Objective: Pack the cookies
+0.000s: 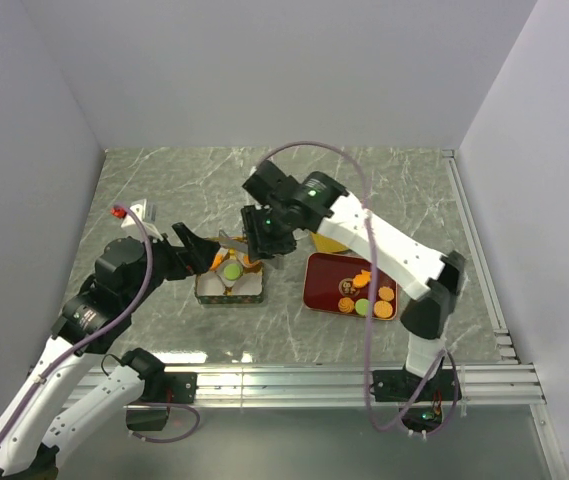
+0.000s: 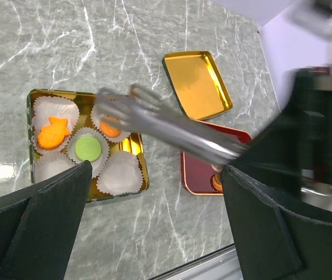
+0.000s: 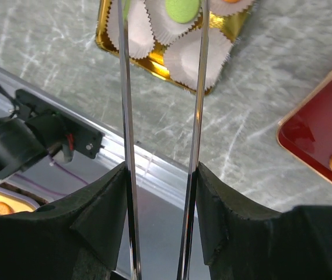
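Observation:
A gold tin [image 2: 143, 170] holds white paper cups. In the cups lie an orange fish-shaped cookie [image 2: 53, 133], a green round cookie [image 2: 87, 148] and an orange cookie [image 2: 111, 128]. My right gripper [image 1: 264, 240] is shut on metal tongs [image 2: 171, 131]. The tongs' tips hang over the orange cookie; I cannot tell if they touch it. In the right wrist view the tongs [image 3: 125, 116] run up past the green cookie [image 3: 182, 9]. More cookies [image 1: 369, 298] lie on a red tray [image 1: 321, 280]. My left gripper [image 1: 196, 250] is open and empty beside the tin.
A gold lid [image 2: 198, 84] lies behind the red tray [image 2: 198, 175]. An aluminium rail [image 1: 314, 380] runs along the table's near edge. White walls enclose the marble table on three sides. The right arm reaches over the red tray.

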`<state>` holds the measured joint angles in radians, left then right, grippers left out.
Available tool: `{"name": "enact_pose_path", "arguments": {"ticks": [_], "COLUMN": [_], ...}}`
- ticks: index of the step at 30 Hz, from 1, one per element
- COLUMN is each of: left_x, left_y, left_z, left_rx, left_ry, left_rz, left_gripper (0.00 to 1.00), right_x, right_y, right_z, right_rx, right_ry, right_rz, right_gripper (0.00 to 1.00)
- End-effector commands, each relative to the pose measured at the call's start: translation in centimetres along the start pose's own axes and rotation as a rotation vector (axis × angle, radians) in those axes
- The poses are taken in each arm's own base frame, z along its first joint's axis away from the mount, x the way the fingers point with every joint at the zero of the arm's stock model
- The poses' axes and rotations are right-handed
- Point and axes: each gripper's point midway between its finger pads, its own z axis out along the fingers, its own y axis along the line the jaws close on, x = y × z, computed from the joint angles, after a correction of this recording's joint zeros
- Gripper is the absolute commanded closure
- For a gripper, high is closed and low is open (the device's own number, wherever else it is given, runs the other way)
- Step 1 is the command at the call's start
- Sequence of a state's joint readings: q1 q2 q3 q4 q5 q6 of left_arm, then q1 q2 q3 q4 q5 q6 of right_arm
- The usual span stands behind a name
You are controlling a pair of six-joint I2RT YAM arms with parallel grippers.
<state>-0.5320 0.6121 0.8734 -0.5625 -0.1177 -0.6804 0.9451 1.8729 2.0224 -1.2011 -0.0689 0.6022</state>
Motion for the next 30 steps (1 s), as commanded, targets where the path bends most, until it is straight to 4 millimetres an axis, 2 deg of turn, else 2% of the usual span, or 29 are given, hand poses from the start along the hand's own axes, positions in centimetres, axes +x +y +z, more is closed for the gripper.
{"name": "enact_pose_path", "arguments": {"ticks": [1, 2, 3, 4, 6, 7, 9, 10, 12, 13, 14, 17, 21, 24, 30], "left_x": [-0.8, -0.8, -0.7, -0.7, -0.7, -0.6, -0.4, -0.3, -0.2, -0.1, 0.0, 0.3, 0.7, 1.1, 1.5], "left_y": [-0.7, -0.7, -0.6, -0.6, -0.7, -0.7, -0.7, -0.9, -1.1, -1.3, -1.2, -1.4, -1.3, -1.5, -2.0], "left_z": [0.1, 0.1, 0.2, 0.2, 0.4, 0.5, 0.9, 0.9, 1.3, 1.3, 1.5, 1.5, 1.6, 1.7, 2.0], "left_rx": [0.024, 0.023, 0.021, 0.022, 0.025, 0.026, 0.030, 0.039, 0.047, 0.057, 0.059, 0.069, 0.076, 0.087, 0.099], "left_ry": [-0.022, -0.023, -0.023, -0.022, -0.024, -0.019, -0.015, -0.009, -0.007, -0.002, -0.002, 0.007, 0.019, 0.029, 0.049], "left_rz": [0.016, 0.016, 0.016, 0.018, 0.018, 0.018, 0.018, 0.018, 0.017, 0.017, 0.015, 0.011, 0.008, 0.005, 0.013], "left_gripper": [0.01, 0.01, 0.01, 0.01, 0.01, 0.01, 0.01, 0.01, 0.00, 0.01, 0.00, 0.00, 0.01, 0.01, 0.01], "right_x": [0.8, 1.3, 2.2, 2.6, 4.3, 4.6, 6.3, 6.6, 8.3, 8.8, 10.0, 11.4, 13.2, 13.8, 13.8], "right_y": [-1.4, -1.8, -3.5, -4.2, -6.6, -7.5, -9.9, -10.8, -12.7, -13.5, -14.5, -15.7, -17.3, -18.1, -19.4], "right_z": [-4.5, -5.8, -5.6, -6.9, -7.2, -8.5, -8.7, -9.9, -9.7, -10.4, -10.0, -10.6, -10.2, -9.7, -8.8], "right_rx": [0.026, 0.021, 0.087, 0.092, 0.160, 0.164, 0.223, 0.220, 0.264, 0.264, 0.293, 0.300, 0.323, 0.345, 0.389], "right_ry": [-0.071, -0.087, -0.077, -0.101, -0.090, -0.119, -0.107, -0.136, -0.112, -0.128, -0.101, -0.109, -0.085, -0.068, -0.044], "right_rz": [0.020, 0.021, 0.032, 0.043, 0.065, 0.086, 0.129, 0.159, 0.202, 0.231, 0.252, 0.306, 0.359, 0.377, 0.390], "right_gripper": [0.46, 0.46, 0.46, 0.46, 0.45, 0.44, 0.44, 0.43, 0.43, 0.43, 0.43, 0.43, 0.42, 0.42, 0.42]}}
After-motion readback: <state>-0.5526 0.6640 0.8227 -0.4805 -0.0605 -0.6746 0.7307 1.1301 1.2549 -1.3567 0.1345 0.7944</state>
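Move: Roughly 20 cm to the right of the right hand, about level with it fore and aft and some 22 cm below, lies the red tray of remaining cookies; its orange fish cookie is about 23 cm right and 1 cm ahead. The cookie box sits about 10 cm left and 4 cm ahead, the gold lid some 17 cm right and 15 cm ahead. From the left hand, the tray is about 34 cm right, neither ahead nor back, and 27 cm below. Swinging the empty tongs away from the box towards the red tray, the right hand sweeps some 23 cm right and draws back about 8 cm, first lifting a little, then sinking about 6 cm from that peak over the tray while turning some 25 degrees clockwise. Its fingers keep their hold on the tongs. The open left hand eases a couple of centimetres right and slightly down. ##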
